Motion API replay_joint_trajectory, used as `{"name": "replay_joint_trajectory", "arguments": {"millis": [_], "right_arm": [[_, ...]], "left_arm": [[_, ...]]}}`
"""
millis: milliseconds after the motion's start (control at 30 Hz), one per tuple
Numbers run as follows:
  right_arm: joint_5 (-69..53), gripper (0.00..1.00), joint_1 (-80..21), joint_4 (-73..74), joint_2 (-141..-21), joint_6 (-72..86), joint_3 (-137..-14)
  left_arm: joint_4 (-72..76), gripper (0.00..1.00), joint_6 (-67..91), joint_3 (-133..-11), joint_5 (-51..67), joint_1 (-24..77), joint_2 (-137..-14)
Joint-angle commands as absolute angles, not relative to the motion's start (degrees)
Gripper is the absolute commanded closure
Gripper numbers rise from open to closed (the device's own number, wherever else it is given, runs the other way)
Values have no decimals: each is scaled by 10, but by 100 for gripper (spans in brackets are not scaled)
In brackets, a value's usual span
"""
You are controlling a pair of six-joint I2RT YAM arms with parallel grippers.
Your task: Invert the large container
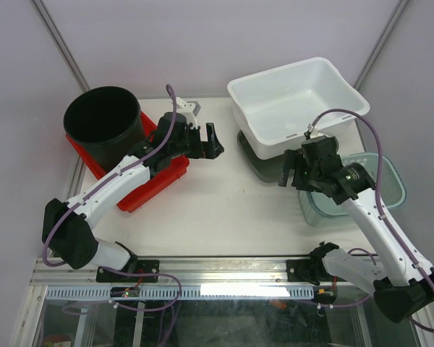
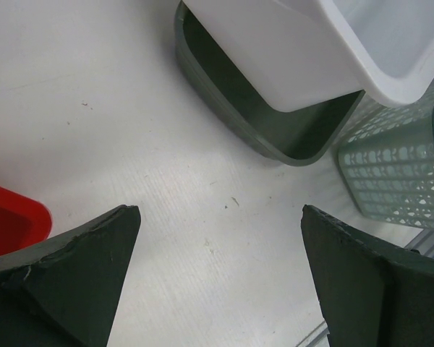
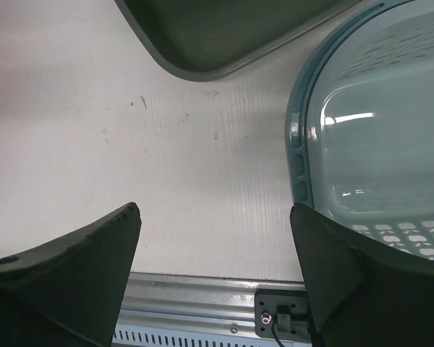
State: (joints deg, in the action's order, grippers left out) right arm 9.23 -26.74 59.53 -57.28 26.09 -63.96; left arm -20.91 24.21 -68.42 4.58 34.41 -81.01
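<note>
The large container, a white rectangular tub (image 1: 296,101), stands mouth up at the back right, resting tilted on a dark green tray (image 1: 254,160). In the left wrist view the tub (image 2: 289,50) fills the upper right, with the tray (image 2: 289,137) under it. My left gripper (image 1: 206,141) hovers open over bare table left of the tub, with nothing between its fingertips (image 2: 220,210). My right gripper (image 1: 296,170) hangs open just in front of the tub, between the tray and a teal basket. In the right wrist view only table lies between its jaws (image 3: 215,208).
A black round bucket (image 1: 103,123) stands on a red tray (image 1: 155,184) at the back left, beside the left arm. A teal perforated basket (image 1: 390,181) sits at the right (image 3: 376,130), close against my right gripper's outer finger. The table's metal front rail (image 3: 202,296) lies below.
</note>
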Motion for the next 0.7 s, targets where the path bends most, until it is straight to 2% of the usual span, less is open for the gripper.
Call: {"name": "replay_joint_trajectory", "arguments": {"millis": [0,133,267,400,533,667], "right_arm": [[132,12,-270,602,-531,277,-684],[195,14,-268,630,-520,277,-675],[269,16,-266,691,-561,287,-669],[226,19,-264,670,-581,263,-656],[175,33,-264,661,-611,253,-645],[139,55,-264,659,-623,258,-641]], "left_arm": [[-171,1,252,-687,55,344,-809],[-164,1,242,-683,67,343,-813],[-160,1,237,-685,94,344,-815],[-157,1,239,-681,108,345,-815],[-154,1,238,-675,110,344,-831],[-149,1,234,-669,120,344,-836]]}}
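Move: The green basket's left rim lies about 5 cm to the right of the right hand, level fore and aft and roughly 6 cm below; the basket's middle is some 19 cm right and 13 cm down. The grey-green tray is about 12 cm ahead, 2 cm right and 18 cm below, and the white tub 20 cm ahead, 2 cm right and 8 cm below. From the left hand, the basket is roughly 40 cm right, 10 cm back and 14 cm below. Right hand shifts about 5 cm right, rising slightly, then sinks towards the basket's left rim, fingers closing partway. ##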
